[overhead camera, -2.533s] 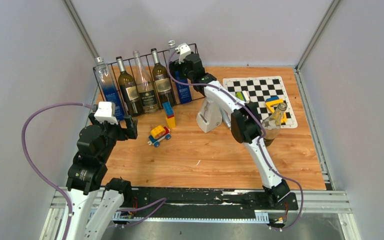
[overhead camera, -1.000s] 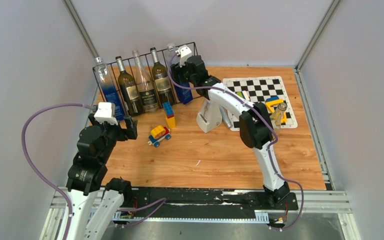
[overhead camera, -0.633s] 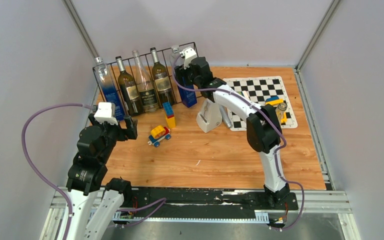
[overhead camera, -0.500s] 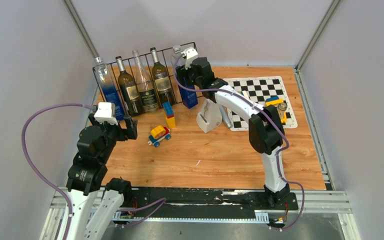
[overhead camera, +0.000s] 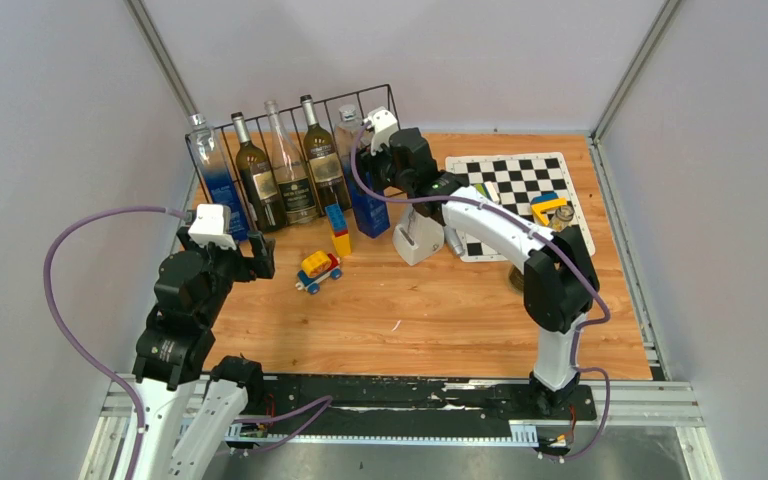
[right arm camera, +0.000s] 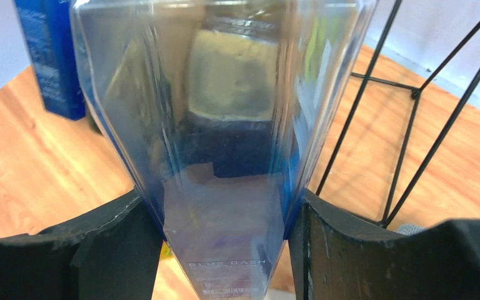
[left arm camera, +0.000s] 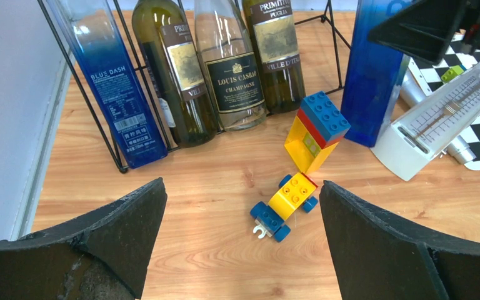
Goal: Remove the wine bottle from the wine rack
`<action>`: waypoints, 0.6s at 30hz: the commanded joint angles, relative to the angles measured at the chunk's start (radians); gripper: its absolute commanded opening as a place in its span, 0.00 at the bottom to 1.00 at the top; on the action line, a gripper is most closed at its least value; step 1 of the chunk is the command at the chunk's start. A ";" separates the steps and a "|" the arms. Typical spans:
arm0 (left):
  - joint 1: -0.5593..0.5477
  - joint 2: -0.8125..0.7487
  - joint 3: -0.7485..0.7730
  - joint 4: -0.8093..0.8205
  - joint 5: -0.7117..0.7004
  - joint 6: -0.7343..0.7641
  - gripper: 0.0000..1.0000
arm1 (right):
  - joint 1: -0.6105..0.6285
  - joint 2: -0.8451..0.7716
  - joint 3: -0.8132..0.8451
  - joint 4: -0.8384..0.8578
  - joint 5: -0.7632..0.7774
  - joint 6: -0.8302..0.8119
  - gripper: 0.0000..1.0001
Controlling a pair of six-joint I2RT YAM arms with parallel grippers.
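Note:
The wine rack (overhead camera: 222,131) is a low black wire frame at the back left. It holds a blue bottle (overhead camera: 216,180), two dark wine bottles and a clear champagne bottle (overhead camera: 288,172). My right gripper (overhead camera: 377,168) is shut on the upper part of a second tall blue bottle (overhead camera: 366,205). That bottle hangs lifted in my grip just in front of the rack's right end, outside the wires. In the right wrist view the bottle (right arm camera: 225,125) fills the space between my fingers (right arm camera: 350,244), with rack wire (right arm camera: 412,119) behind. My left gripper (overhead camera: 260,256) is open and empty, short of the rack.
A toy brick car (overhead camera: 318,268) and a brick tower (overhead camera: 338,230) sit in front of the rack. A white box-shaped device (overhead camera: 416,233) stands beside the held bottle. A chessboard mat (overhead camera: 515,178) at the back right carries bricks (overhead camera: 548,207), and a small glass bottle (overhead camera: 561,217) stands on the table in front of it.
My right gripper has drawn the blue bottle out of the rack's right end, toward the near side. The right elbow swung right. The left arm has not moved.

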 commanded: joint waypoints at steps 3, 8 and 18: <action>-0.002 0.014 0.004 0.034 0.005 0.016 1.00 | 0.053 -0.256 -0.114 0.224 -0.023 0.023 0.00; -0.002 0.020 0.006 0.032 0.014 0.016 1.00 | 0.098 -0.410 -0.275 0.241 0.002 0.038 0.00; -0.002 0.062 0.037 0.029 0.114 0.014 1.00 | 0.150 -0.785 -0.585 0.158 0.164 0.070 0.00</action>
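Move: Some 33 cm to the right hand's right and 12 cm nearer the base stands the clear bottle taken off earlier; the blue bottle is already in this hand's grip. The white metronome is about 10 cm right and 3 cm back, the toy block tower 6 cm left and 5 cm back, the nearest racked wine bottle 7 cm left and 6 cm ahead. From the left hand the clear bottle lies about 54 cm right and 10 cm ahead. Drawing back towards the base with the blue bottle still pinched near its shoulder, the right hand speeds up and carries it about 15 cm away from the rack, past the left side of the white metronome. It veers some 5 cm to the right, mostly late on, towards the clear bottle's side, and climbs about 4 cm with hardly any turn of the wrist and the grip kept. ##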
